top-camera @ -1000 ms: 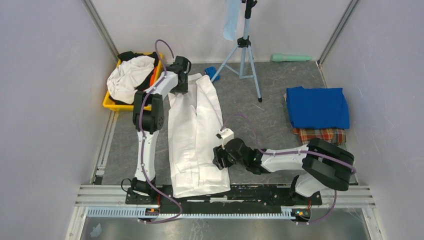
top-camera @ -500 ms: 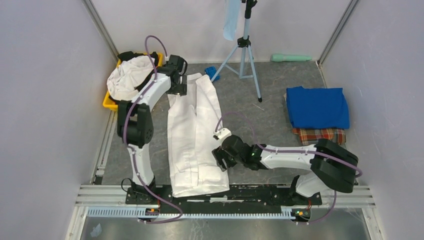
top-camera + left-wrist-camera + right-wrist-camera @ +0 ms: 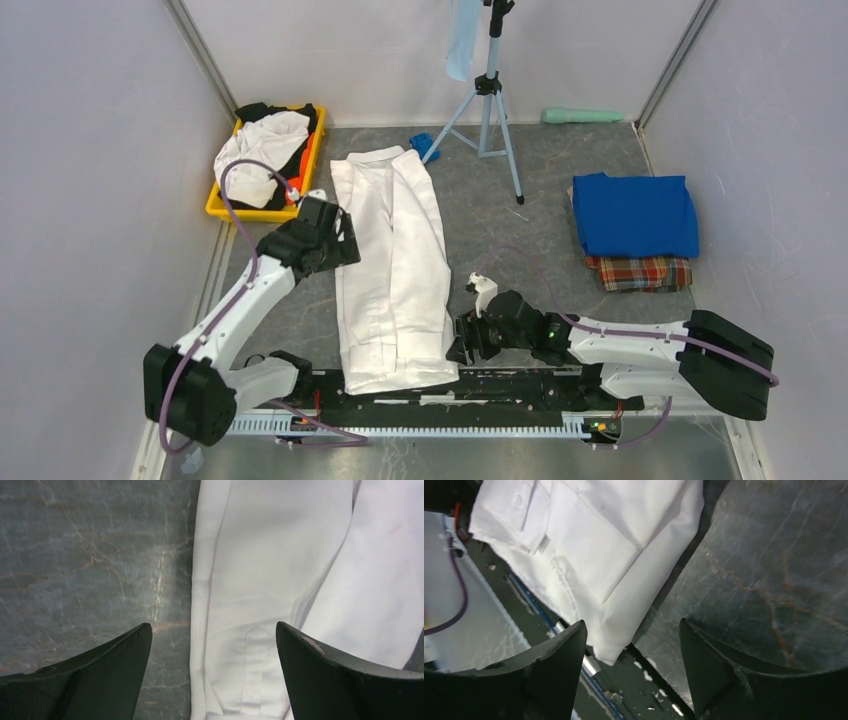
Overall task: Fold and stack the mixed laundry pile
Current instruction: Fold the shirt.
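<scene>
A long white shirt [image 3: 390, 270], folded lengthwise, lies flat in the middle of the table. My left gripper [image 3: 347, 243] hovers open over its left edge; in the left wrist view [image 3: 212, 625] the shirt [image 3: 280, 580] runs between the spread fingers, untouched. My right gripper [image 3: 462, 345] stands open beside the shirt's near right corner; that corner [image 3: 594, 545] shows in the right wrist view just ahead of the jaws [image 3: 632, 622]. More of the mixed laundry pile [image 3: 262, 150], white, black and orange, fills a yellow tray [image 3: 215, 207]. A folded blue T-shirt [image 3: 633, 215] rests on plaid cloth [image 3: 640, 272].
A tripod [image 3: 490, 100] stands at the back centre with a pale-blue cloth [image 3: 462, 40] hanging from it. A small bright-blue object [image 3: 423, 143] lies by its foot. A green cylinder [image 3: 580, 116] lies against the back wall. The metal rail [image 3: 450, 385] runs along the near edge.
My left arm has pulled back from the shirt's collar end to its left edge, and its jaws have opened. My right gripper has moved nearer the front edge, off the shirt.
</scene>
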`<state>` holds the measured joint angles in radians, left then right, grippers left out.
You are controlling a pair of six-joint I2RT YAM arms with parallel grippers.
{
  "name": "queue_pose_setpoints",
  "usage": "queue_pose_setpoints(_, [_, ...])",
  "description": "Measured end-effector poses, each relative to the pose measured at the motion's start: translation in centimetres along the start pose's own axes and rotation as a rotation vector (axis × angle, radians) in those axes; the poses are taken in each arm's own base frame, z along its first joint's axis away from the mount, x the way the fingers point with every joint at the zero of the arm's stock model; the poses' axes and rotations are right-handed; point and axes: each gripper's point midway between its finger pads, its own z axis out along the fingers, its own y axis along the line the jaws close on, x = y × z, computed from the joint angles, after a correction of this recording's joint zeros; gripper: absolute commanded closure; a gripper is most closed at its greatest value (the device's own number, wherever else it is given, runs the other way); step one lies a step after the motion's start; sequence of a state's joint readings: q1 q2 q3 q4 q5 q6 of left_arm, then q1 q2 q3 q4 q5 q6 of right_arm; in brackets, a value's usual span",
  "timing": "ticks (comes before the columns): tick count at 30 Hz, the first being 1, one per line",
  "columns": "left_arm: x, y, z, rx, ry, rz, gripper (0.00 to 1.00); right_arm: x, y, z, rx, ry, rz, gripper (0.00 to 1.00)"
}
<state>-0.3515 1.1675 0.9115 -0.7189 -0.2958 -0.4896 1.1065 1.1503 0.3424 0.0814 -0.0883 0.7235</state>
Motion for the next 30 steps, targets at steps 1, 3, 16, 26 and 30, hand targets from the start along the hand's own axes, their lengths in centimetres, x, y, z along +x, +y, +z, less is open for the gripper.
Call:
queue_pose_setpoints(1, [0.9,0.1,-0.4,0.015,0.008,-0.012,0.00,0.2,0.5,-0.1,-0.036,-0.006,0.028,0.28])
queue_pose_setpoints(3, [2.0,0.2,-1.2,0.038,0.005,-0.034,0.02,0.8,1.3,-0.1,-0.093,-0.004,0.081,0.31])
queue_pose_setpoints(16, [7.4,-1.8,-3.6,0.122,0.064,0.003,0.15,3.3,2.9,0.6,-0.199,0.053,0.224,0.68])
queue_pose_setpoints(26, [12.2,-2.4,-5.7,0.092,0.171,0.108,0.30,4.1,1.6,0.8,-0.161,0.044,0.240,1.00])
queue_pose_setpoints(30, [13.9,-1.9,-6.9,0.071,0.210,0.135,0.43,4.1,1.2,0.6,-0.142,0.034,0.227,1.00])
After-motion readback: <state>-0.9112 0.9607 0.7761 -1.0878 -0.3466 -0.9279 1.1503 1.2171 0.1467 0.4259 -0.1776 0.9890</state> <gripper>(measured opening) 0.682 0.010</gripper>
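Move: From the right gripper, the white shirt's near-right corner lies about 5 cm back, 1 cm left and 2 cm below. The left gripper, high over the shirt's left edge, has the near-left corner some 27 cm back, 1 cm right and 12 cm below; the near-right corner is about 25 cm back and 23 cm right of this hand, the collar some 19 cm ahead and 7 cm right, the yellow basket 17 cm ahead and 14 cm left. Draw the right gripper back about 4 cm, turning the wrist some 15 degrees, then sink 2 cm and shut its fingers on the shirt's near-right corner. Meanwhile bring the empty left gripper back about 15 cm above the cloth, drifting right and slightly down towards the near-left corner, its fingers tipping more downward and narrowing from wide open to roughly two-thirds. ##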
